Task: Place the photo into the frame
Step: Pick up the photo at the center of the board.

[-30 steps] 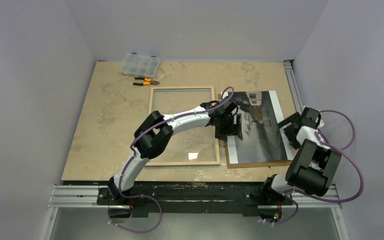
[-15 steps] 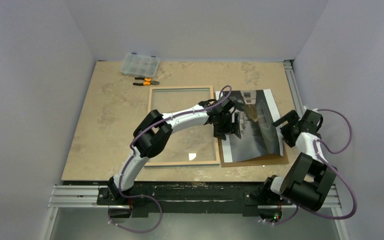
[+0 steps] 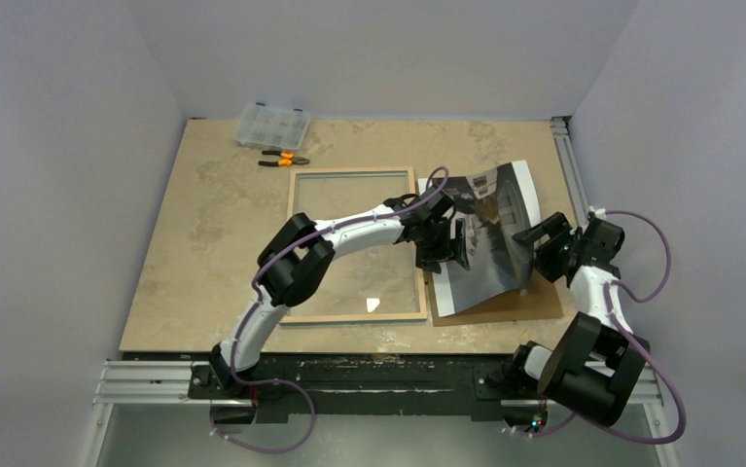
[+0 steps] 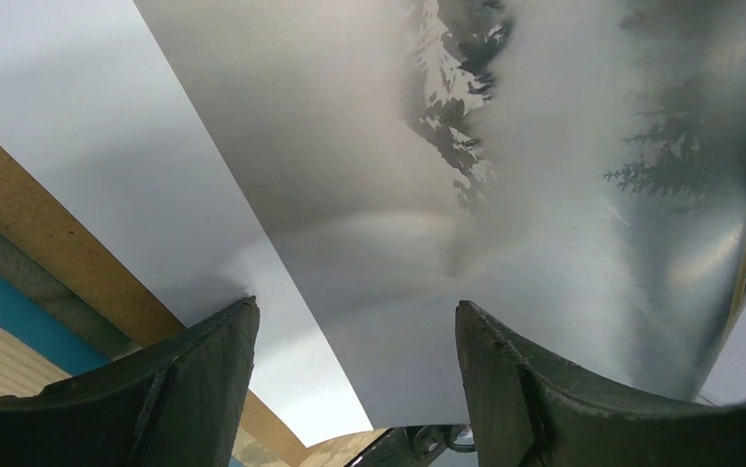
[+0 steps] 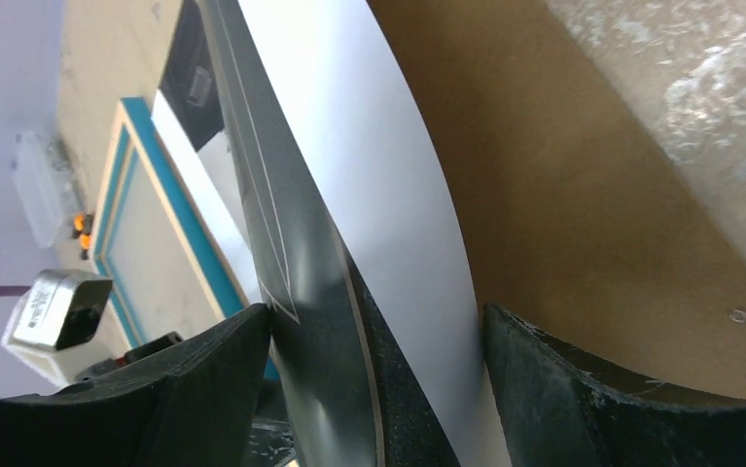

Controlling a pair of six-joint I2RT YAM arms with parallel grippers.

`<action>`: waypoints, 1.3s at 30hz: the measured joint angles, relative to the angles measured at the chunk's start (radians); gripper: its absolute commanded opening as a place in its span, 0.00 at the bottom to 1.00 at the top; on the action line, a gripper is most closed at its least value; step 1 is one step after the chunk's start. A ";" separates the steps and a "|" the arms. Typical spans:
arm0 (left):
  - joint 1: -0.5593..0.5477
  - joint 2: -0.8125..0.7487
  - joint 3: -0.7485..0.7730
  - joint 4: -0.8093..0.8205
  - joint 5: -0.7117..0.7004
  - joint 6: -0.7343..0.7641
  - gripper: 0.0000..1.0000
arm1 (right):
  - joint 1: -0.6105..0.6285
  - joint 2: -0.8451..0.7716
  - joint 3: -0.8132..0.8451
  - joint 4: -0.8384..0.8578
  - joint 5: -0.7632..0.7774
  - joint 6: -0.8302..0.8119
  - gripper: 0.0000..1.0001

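The photo (image 3: 490, 233), a grey misty print with a white border, lies on a brown backing board (image 3: 534, 304), and its right side is curled up off the board. My right gripper (image 3: 536, 251) is open around that raised edge. In the right wrist view the sheet (image 5: 388, 175) stands between the spread fingers (image 5: 223, 370), white back towards the board (image 5: 563, 146). My left gripper (image 3: 446, 248) is open over the photo's left part (image 4: 398, 146), fingertips (image 4: 232, 331) wide apart and holding nothing. The frame (image 3: 354, 172) lies wood side up to the left of the photo.
A clear organiser box (image 3: 272, 125) and orange-handled pliers (image 3: 284, 158) sit at the back left. A small white reflection shows inside the frame. A metal rail (image 3: 568, 165) runs along the right table edge, and grey walls close in three sides.
My right gripper has moved left against the photo's right edge, which has risen and bowed, with the sheet now between its fingers and the jaws slightly narrower. The left arm has barely moved.
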 measured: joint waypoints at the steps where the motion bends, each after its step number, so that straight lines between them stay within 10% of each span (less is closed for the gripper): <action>1: 0.000 -0.001 -0.003 0.003 0.001 0.000 0.72 | 0.000 -0.002 -0.006 0.011 -0.014 0.008 0.76; 22: 0.017 -0.035 -0.087 0.096 0.030 -0.008 0.72 | 0.197 -0.031 -0.002 0.378 -0.347 0.182 0.74; 39: 0.026 -0.053 -0.128 0.134 0.040 -0.010 0.71 | 0.208 -0.066 0.090 0.153 -0.305 0.081 0.15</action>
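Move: The photo, already bowed up off the board, has its middle about 10 cm to the right hand's left, level with it fore and aft and some 4 cm lower; its raised right edge stands between that hand's open fingers. The board's middle lies roughly 6 cm left, 3 cm back and 8 cm below; the frame's middle about 35 cm left and 2 cm back. From the left hand, the photo's middle is some 5 cm right and 4 cm ahead. The photo's raised right side is carried up and over to the left: the right hand climbs and travels left about 10 cm each, drifting slightly forward, while its fingers tip up and swing counter-clockwise, some 20 degrees each. Near the top, its wide-open fingers close and pinch the sheet's right part. The left hand stays over the photo's left margin, fingers open, seeming to keep that side down. ##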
